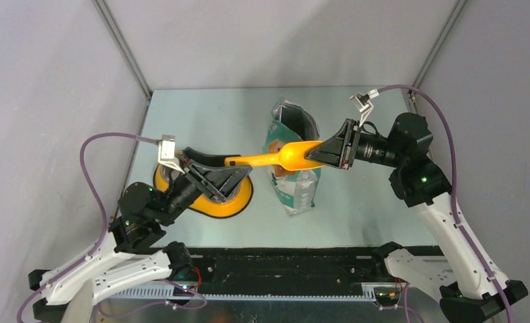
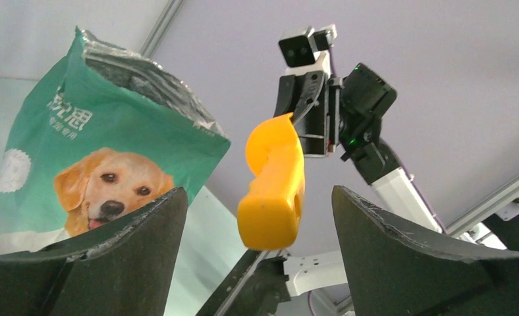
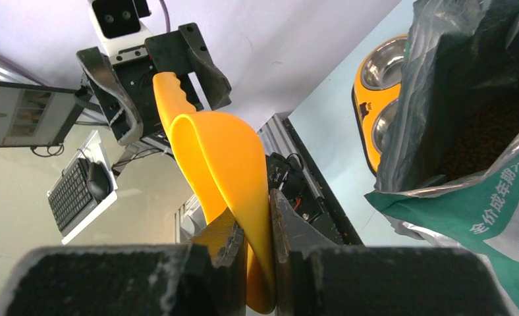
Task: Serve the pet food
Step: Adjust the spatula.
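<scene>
An orange scoop [image 1: 282, 156] hangs level above the table, beside the mouth of the green-and-white dog-picture bag [image 1: 296, 182]. My right gripper [image 1: 314, 156] is shut on the scoop's bowl wall [image 3: 224, 164], which is pinched between the fingers. My left gripper [image 1: 235, 166] is open, its fingers on either side of the handle end [image 2: 273, 191] with gaps on both sides. The pet food [image 3: 487, 131] shows as dark brown bits deep inside the open bag [image 3: 454, 217]. The scoop's bowl holds nothing I can see.
An orange pet feeder [image 1: 235, 202] with two steel bowls [image 3: 382, 72] lies on the table under my left arm, left of the bag. Grey walls close in the table at the back and sides. The arm bases and a black rail line the near edge.
</scene>
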Controlling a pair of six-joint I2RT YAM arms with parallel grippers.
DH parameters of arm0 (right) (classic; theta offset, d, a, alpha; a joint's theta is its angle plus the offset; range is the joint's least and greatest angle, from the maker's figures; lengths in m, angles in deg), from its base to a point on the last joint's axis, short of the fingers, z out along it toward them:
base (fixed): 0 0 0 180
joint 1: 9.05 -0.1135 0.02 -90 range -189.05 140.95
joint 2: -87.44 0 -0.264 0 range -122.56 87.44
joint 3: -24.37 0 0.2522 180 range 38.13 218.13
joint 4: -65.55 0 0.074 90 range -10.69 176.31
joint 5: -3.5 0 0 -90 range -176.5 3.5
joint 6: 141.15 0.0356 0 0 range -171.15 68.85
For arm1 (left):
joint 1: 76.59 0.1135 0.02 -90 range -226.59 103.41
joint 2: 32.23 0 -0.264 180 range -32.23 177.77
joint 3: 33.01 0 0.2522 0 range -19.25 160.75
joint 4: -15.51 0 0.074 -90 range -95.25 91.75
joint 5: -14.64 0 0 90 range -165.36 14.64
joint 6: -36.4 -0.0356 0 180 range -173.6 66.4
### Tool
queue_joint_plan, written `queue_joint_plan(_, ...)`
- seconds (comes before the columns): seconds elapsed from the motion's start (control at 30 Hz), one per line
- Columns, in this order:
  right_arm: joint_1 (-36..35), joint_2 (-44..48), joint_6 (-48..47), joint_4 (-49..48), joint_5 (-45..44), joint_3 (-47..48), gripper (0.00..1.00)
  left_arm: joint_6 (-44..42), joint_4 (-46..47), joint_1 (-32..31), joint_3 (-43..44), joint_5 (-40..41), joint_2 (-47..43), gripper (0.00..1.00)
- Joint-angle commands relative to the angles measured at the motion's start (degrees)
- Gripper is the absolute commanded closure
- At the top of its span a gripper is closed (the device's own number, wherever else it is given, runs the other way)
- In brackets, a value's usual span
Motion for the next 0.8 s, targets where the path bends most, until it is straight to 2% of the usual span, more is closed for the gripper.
queue_joint_plan(0.0, 0.19, 0.3, -0.69, -2.06, 2.35, 0.71, 1.0, 4.71, 3.84, 1.42, 0.58, -3.75, -0.31, 0.13)
queue_joint_plan(0.17, 0.14, -0.36, -0.62, -2.37, 3.73, 0.71, 1.0, 6.91, 3.88, 2.93, 2.36, -7.7, 2.39, 0.18)
queue_joint_plan(0.33, 0.29, -0.65, -1.24, -2.43, 4.33, 0.66, 1.0, 7.65, 2.9, 3.66, 3.6, -10.6, 4.3, 0.39)
queue_joint_plan(0.57, 0.36, -0.59, -4.05, 0.97, 3.87, 1.9, 1.0, 8.6, 3.31, 4.17, 3.4, -11.61, 4.65, 0.48)
queue_joint_plan(0.67, 0.36, -0.73, -5.07, 2.34, 4.28, 2.33, 1.0, 9.07, 3.54, 4.5, 3.14, -12.19, 4.77, 0.48)
queue_joint_plan(0.77, 0.41, -0.84, -5.47, 3.0, 3.87, 2.48, 1.0, 9.43, 4.58, 4.51, 2.51, -12.4, 4.78, 0.56)
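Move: The spatula handle already reaches between the left hand's open fingers, its middle about 2 cm to that hand's right, level in height and reach. The food bag's middle lies some 11 cm ahead, 11 cm right and 22 cm below; the bowl tray 14 cm ahead, 13 cm left and 36 cm below. From the right hand, still pinching the blade, the handle's middle is roughly 10 cm left, level. Left hand moves about 2.5 cm right along the spatula handle, half-closing its fingers; the right keeps the blade. ##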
